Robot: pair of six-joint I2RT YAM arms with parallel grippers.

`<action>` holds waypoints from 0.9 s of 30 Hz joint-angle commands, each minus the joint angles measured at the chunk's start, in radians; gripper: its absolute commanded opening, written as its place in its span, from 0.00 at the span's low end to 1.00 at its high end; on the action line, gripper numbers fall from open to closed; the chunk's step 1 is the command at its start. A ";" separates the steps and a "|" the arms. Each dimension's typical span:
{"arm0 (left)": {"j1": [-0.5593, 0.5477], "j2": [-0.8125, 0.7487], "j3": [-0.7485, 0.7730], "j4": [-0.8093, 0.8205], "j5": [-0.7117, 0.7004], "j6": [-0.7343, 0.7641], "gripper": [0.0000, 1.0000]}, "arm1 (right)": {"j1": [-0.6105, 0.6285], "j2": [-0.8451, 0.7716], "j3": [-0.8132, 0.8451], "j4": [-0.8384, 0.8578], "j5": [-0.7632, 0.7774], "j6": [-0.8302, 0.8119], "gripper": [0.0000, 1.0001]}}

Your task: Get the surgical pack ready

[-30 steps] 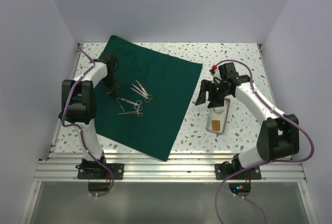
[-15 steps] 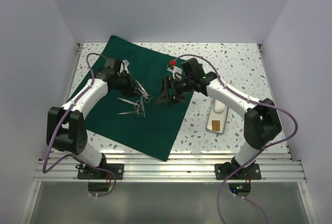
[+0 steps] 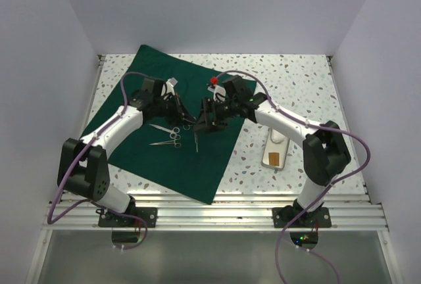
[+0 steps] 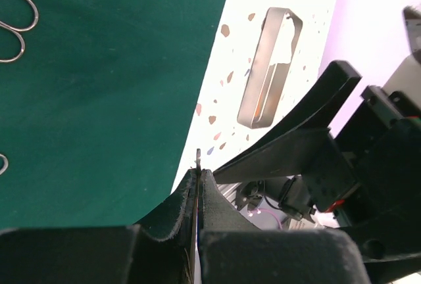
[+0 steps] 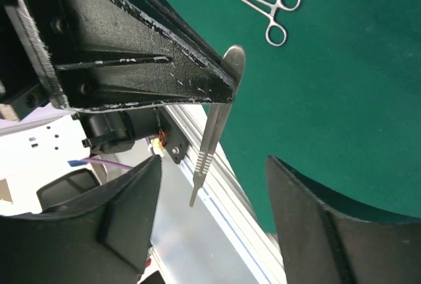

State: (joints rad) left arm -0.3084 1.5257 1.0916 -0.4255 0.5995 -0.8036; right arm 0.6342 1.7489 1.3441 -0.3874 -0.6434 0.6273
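Observation:
The dark green drape [image 3: 204,96] lies flat on the table with scissors and forceps [image 3: 172,137] on it. My left gripper [image 3: 187,114] hovers above the drape, shut on a thin steel scalpel handle [image 3: 195,141] that hangs down from its tips. The left wrist view shows the left gripper [image 4: 198,173] pinching the flat handle [image 4: 198,158] edge-on. My right gripper [image 3: 205,123] faces it, open. In the right wrist view the right gripper [image 5: 214,165] has a finger on each side of the ribbed handle [image 5: 209,146], not touching it. Forceps [image 5: 262,2] lie beyond.
A small steel tray [image 3: 276,148] stands on the speckled table right of the drape, also in the left wrist view as the tray [image 4: 281,18]. Ring handles [image 4: 16,21] lie on the cloth. The aluminium rail [image 3: 210,215] runs along the near edge.
The right arm has swung left from the tray to the middle of the drape. The left gripper has moved right to meet it, carrying the steel handle.

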 commanded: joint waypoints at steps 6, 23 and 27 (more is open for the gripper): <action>-0.012 -0.022 0.036 0.041 0.028 -0.049 0.00 | 0.048 0.063 0.055 -0.007 0.053 0.022 0.60; 0.064 0.082 0.128 0.025 0.028 0.029 0.59 | -0.065 -0.012 -0.054 -0.162 0.160 -0.023 0.00; 0.088 0.154 0.211 -0.019 -0.010 0.079 0.74 | -0.220 -0.129 -0.129 -0.376 0.366 -0.125 0.00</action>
State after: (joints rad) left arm -0.2394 1.6341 1.2266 -0.4313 0.6044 -0.7769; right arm 0.5259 1.7527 1.2457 -0.5579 -0.4770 0.5961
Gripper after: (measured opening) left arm 0.726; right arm 0.114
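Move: The scalpel, still pinched near its rounded end by the left fingers, has its middle about 5 cm back of the left hand and 3 cm below; from the right hand it is some 2 cm left, 1 cm back and 3 cm below. About 15 cm below the right hand lie the clamp, 12 cm left and 3 cm ahead, and the tray, level with it and 29 cm right. The right hand sinks about 3 cm and edges left around the hanging scalpel, shuts its open fingers to pinch the lower part, then swings right about 9 cm and down towards the tray, turning clockwise. The left hand holds almost still until the right has its grip, then opens wide, lets go, and draws off forward nearly 5 cm. ##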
